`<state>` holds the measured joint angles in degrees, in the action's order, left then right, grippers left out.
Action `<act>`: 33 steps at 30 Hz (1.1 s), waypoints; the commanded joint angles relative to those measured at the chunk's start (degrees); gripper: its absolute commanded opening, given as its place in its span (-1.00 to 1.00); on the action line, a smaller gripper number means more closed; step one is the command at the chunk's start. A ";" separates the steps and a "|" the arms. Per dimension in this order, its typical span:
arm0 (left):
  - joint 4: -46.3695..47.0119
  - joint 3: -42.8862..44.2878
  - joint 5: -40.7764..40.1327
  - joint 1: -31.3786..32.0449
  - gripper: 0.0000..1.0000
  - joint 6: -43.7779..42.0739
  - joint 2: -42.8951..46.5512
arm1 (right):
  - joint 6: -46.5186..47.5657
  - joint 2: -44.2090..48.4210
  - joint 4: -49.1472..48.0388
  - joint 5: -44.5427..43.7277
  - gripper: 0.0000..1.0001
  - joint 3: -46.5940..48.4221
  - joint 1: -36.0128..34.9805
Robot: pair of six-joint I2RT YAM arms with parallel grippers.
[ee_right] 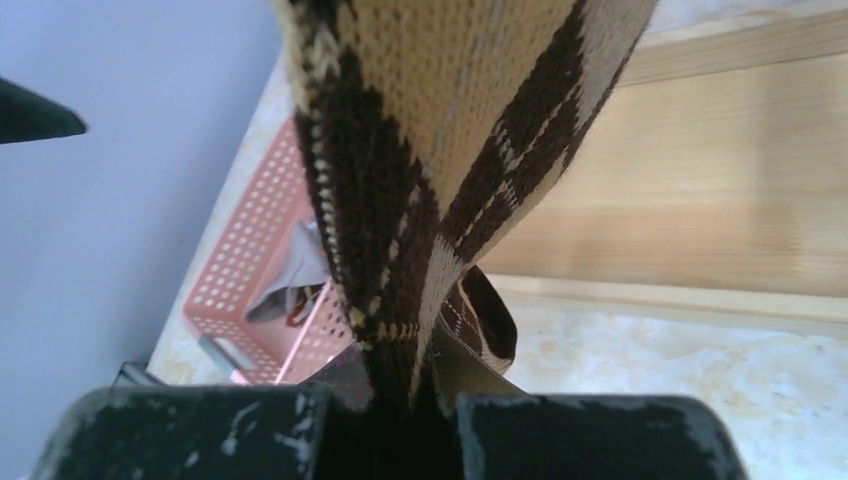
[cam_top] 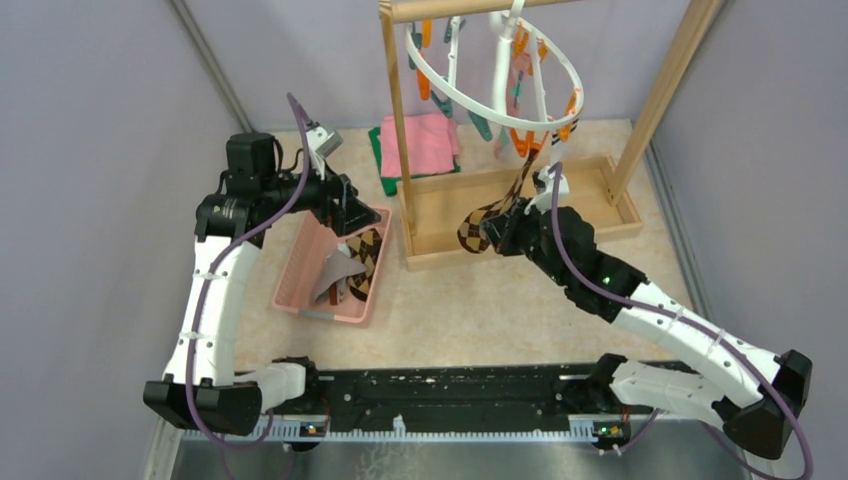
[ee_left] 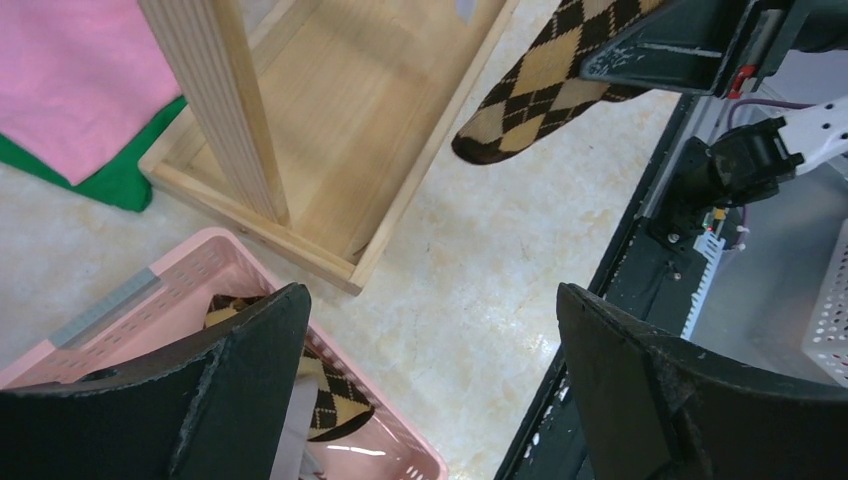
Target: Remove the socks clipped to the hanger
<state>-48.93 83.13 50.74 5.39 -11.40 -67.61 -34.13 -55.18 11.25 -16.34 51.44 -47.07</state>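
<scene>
The white ring hanger (cam_top: pixel 495 88) hangs from the wooden rack with orange and teal clips below it. One brown-and-tan argyle sock (cam_top: pixel 512 195) stretches from a clip down to my right gripper (cam_top: pixel 497 232), which is shut on its lower part. In the right wrist view the sock (ee_right: pixel 440 120) runs up out of the closed gripper (ee_right: pixel 415 400). My left gripper (cam_top: pixel 355 215) stands open and holds nothing, over the pink basket (cam_top: pixel 300 270). An argyle sock (cam_top: pixel 366 255) and a grey sock (cam_top: pixel 335 275) lie in the basket. The left wrist view shows the left gripper (ee_left: pixel 430 385) wide open and the held sock (ee_left: pixel 540 90).
The wooden frame rack (cam_top: pixel 520 215) has a tray base and upright posts, one post (ee_left: pixel 215 100) close to the left gripper. Folded pink and green cloths (cam_top: pixel 425 145) lie behind the basket. The black base rail (cam_top: pixel 450 395) runs along the near edge. Grey walls stand on both sides.
</scene>
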 commanded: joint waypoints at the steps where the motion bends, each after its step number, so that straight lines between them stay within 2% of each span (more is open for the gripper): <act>1: 1.39 -0.79 6.89 -0.20 0.98 -0.32 1.41 | -2.05 -1.08 -6.39 1.34 -1.00 3.14 -3.05; 7: 3.85 -3.68 12.91 0.16 0.98 0.40 1.90 | -3.93 -6.01 -13.30 1.47 -1.00 4.63 -6.76; 17: 5.66 -3.97 12.10 5.69 0.98 -4.94 0.63 | -2.33 -12.96 -23.51 -5.64 -1.00 10.13 -15.01; 21: 6.21 -4.42 8.20 12.19 0.98 -8.91 0.93 | -2.97 -13.17 -28.68 -7.68 -1.00 9.64 -16.45; 24: 7.34 -5.13 5.59 16.17 0.98 -9.47 1.01 | -4.06 -13.89 -28.76 -7.20 -1.00 10.29 -16.61; 33: 13.22 -6.55 1.44 19.36 0.95 -7.02 -0.18 | -9.20 -14.48 -31.02 -3.62 -1.00 7.81 -16.65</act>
<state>-41.32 77.69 53.58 23.40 -17.52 -67.26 -40.60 -69.21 -15.25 -22.04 58.54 -63.00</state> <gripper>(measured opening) 0.989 0.023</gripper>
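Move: The loose end of the brown argyle sock, pinched in your right gripper, lies some 19 cm to the right of your left hand, level with it ahead and about 7 cm lower. The frame's left post stands about 10 cm ahead and 5 cm right of the left hand; the pink basket is roughly 8 cm left, 3 cm back and 30 cm below. From your right hand, the open left gripper is about 22 cm left, straight across, 6 cm higher; the orange clip is some 8 cm ahead, 7 cm right and 10 cm up. Keep the right gripper shut on the argyle sock and draw it about 12 cm left towards the left gripper, then mainly upward to finish some 8 cm higher and a little back, rolling its left side up about 20 degrees. Meanwhile bring the wide-open left gripper right and back to meet the sock's loose end, swinging clockwise. ##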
